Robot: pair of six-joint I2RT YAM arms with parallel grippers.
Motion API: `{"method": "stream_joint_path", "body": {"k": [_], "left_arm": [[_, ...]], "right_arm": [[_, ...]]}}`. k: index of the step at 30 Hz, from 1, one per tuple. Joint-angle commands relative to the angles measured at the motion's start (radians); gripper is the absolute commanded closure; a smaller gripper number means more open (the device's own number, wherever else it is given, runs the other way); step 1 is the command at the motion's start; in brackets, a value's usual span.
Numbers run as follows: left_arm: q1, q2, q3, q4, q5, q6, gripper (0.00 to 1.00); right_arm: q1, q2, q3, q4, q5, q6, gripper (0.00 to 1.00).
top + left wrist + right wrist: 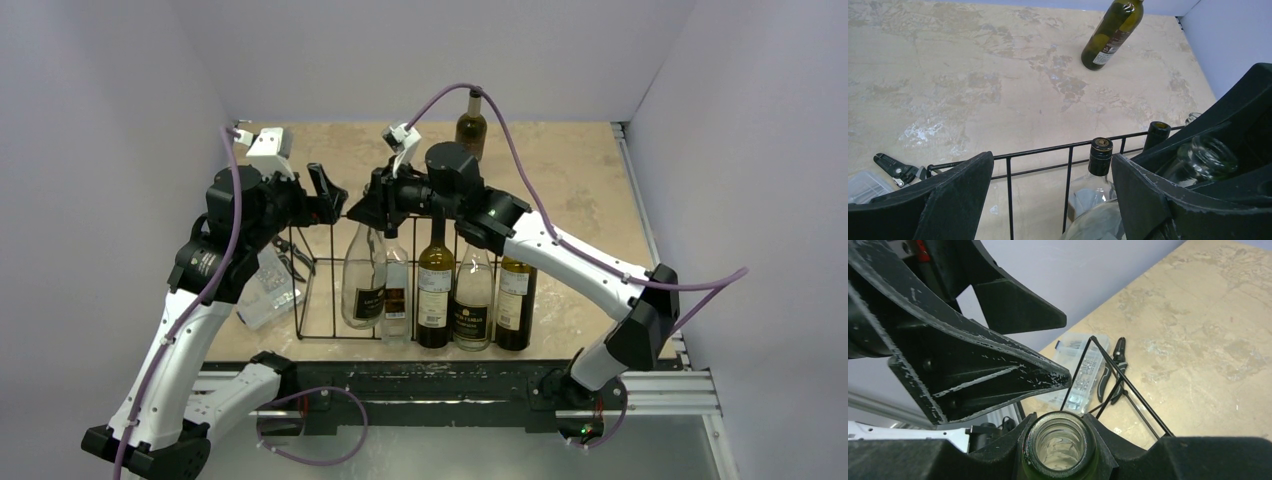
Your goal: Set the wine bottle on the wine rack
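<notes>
The wine rack (325, 337) is a black wire frame at the table's near middle, also in the left wrist view (1048, 149) and the right wrist view (1128, 385). My right gripper (375, 212) is shut on the open neck of a clear glass wine bottle (363, 285), which hangs slightly tilted over the rack's left part; the grip shows in the right wrist view (1060, 445). Several other bottles stand in the rack to its right, the nearest with a dark cap (1099, 155). My left gripper (328, 192) is open and empty beside the right gripper, above the rack's left end (1053, 200).
A dark green bottle (471, 125) stands alone at the back of the table (1110, 32). A clear plastic organiser box (268, 290) and black pliers (1113, 367) lie left of the rack. Purple walls close in on the left, back and right.
</notes>
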Motion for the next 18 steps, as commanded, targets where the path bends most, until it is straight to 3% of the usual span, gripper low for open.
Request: {"method": "stream_joint_path", "body": {"k": [1, 12, 18], "left_arm": [[-0.004, -0.002, 0.029, 0.014, 0.005, 0.008, 0.13], [-0.004, -0.013, 0.028, 0.011, -0.015, 0.012, 0.13], [-0.004, -0.054, 0.018, 0.010, -0.102, 0.006, 0.13]], "right_arm": [[0.024, -0.035, 0.030, 0.127, 0.043, 0.008, 1.00], [0.085, 0.004, -0.005, 0.183, 0.122, 0.008, 1.00], [0.105, 0.035, -0.016, 0.205, 0.144, 0.004, 1.00]]}}
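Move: The clear wine bottle already hangs by its neck in the right hand. Its place on the wine rack, the empty slot second from the left, lies about 3 cm to that hand's left, 1 cm back and some 31 cm below. The copper-label bottle stands roughly 8 cm to the right of that slot, level with it, and a green bottle another 8 cm right. From the left hand the slot is about 4 cm right, 4 cm back and 30 cm down. The clear wine bottle, still pinched by the neck, is lowered about 5 cm by the right hand, which also shifts some 3 cm left and slightly back. It goes down into the free slot alongside the copper-label bottle, the fingers tipping roughly 5 degrees farther down and keeping their grip. ##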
